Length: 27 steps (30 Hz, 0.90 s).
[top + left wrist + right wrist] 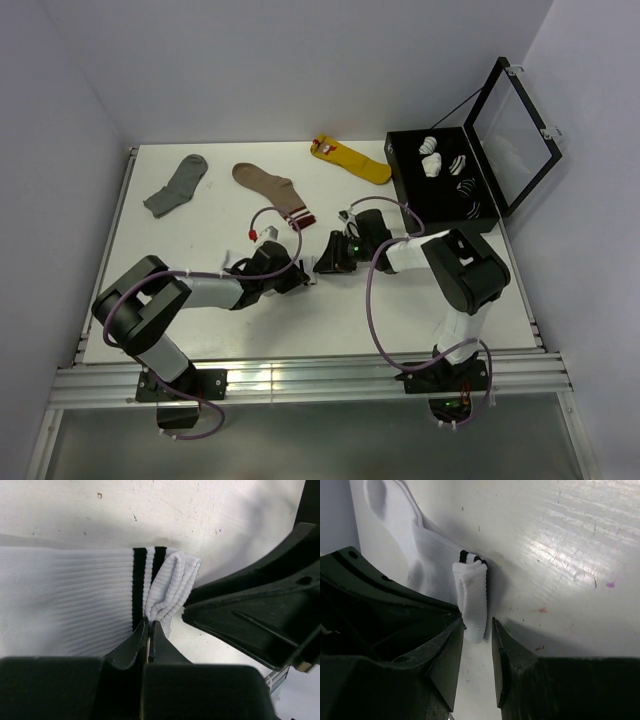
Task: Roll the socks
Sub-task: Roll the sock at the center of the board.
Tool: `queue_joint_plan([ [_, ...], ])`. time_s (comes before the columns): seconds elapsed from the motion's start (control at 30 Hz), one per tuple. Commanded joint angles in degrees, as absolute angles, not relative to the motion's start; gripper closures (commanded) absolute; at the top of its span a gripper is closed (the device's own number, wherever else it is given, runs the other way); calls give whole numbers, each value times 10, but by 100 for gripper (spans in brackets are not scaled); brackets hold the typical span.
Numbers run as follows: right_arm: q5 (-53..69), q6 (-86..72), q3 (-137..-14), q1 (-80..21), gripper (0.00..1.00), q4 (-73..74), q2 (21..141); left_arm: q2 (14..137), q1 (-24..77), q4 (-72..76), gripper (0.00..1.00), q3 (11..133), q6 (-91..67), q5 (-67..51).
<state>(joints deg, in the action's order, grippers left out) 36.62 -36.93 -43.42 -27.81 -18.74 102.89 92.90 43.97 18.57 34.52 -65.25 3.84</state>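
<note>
The socks (65, 610) lie flat on the white table, ribbed white fabric with two dark stripes (146, 575) near the cuff. The cuff end is folded into a small thick wad (172, 587), which also shows in the right wrist view (471, 600). My left gripper (150, 626) is shut, pinching the fabric at the base of that wad. My right gripper (477, 630) is open, and the wad's end sits just ahead of its fingertips. In the top view both grippers (300, 268) (330, 260) meet nose to nose mid-table and hide the socks.
A black box (400, 185) with several rolled socks stands at the back right, its lid (515, 125) raised. A grey sock (178, 185), a brown striped-cuff sock (270, 187) and a yellow sock (352, 160) lie along the back of the table.
</note>
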Motion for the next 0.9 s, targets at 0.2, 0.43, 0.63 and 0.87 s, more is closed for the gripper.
queue_joint_plan([
  [0.2, 388, -375, -458, -273, 63, -238, 1101, 931, 420, 159, 100, 303, -649, 28],
  [0.43, 403, -380, -478, -274, 61, -236, 1136, 933, 418, 174, 100, 299, -644, 16],
  [0.63, 410, -379, -492, -274, 68, -221, 1153, 934, 419, 183, 99, 296, -643, 10],
  [0.87, 382, -357, -504, -275, 100, -175, 1135, 930, 418, 181, 99, 301, -639, 8],
])
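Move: The folded striped cuff of the white sock lies about 2 cm to the right hand's left, some 1 cm farther out and 2 cm below it. From the left hand, shut on the cuff's near edge, the fold's middle is some 2 cm ahead and 1 cm right, about level. Beyond, the brown sock lies about 19 cm ahead and 10 cm left of the right hand, the yellow one roughly 28 cm ahead and 7 cm right, both some 3 cm below it. The folded cuff is taken by the right hand, which dips about 1 cm, slides some 2 cm left and slightly forward until its parted fingertips straddle the fold, then sinks a little more and shuts on it. Meanwhile the left hand stays almost in place and keeps its pinch on the cuff's near edge. ##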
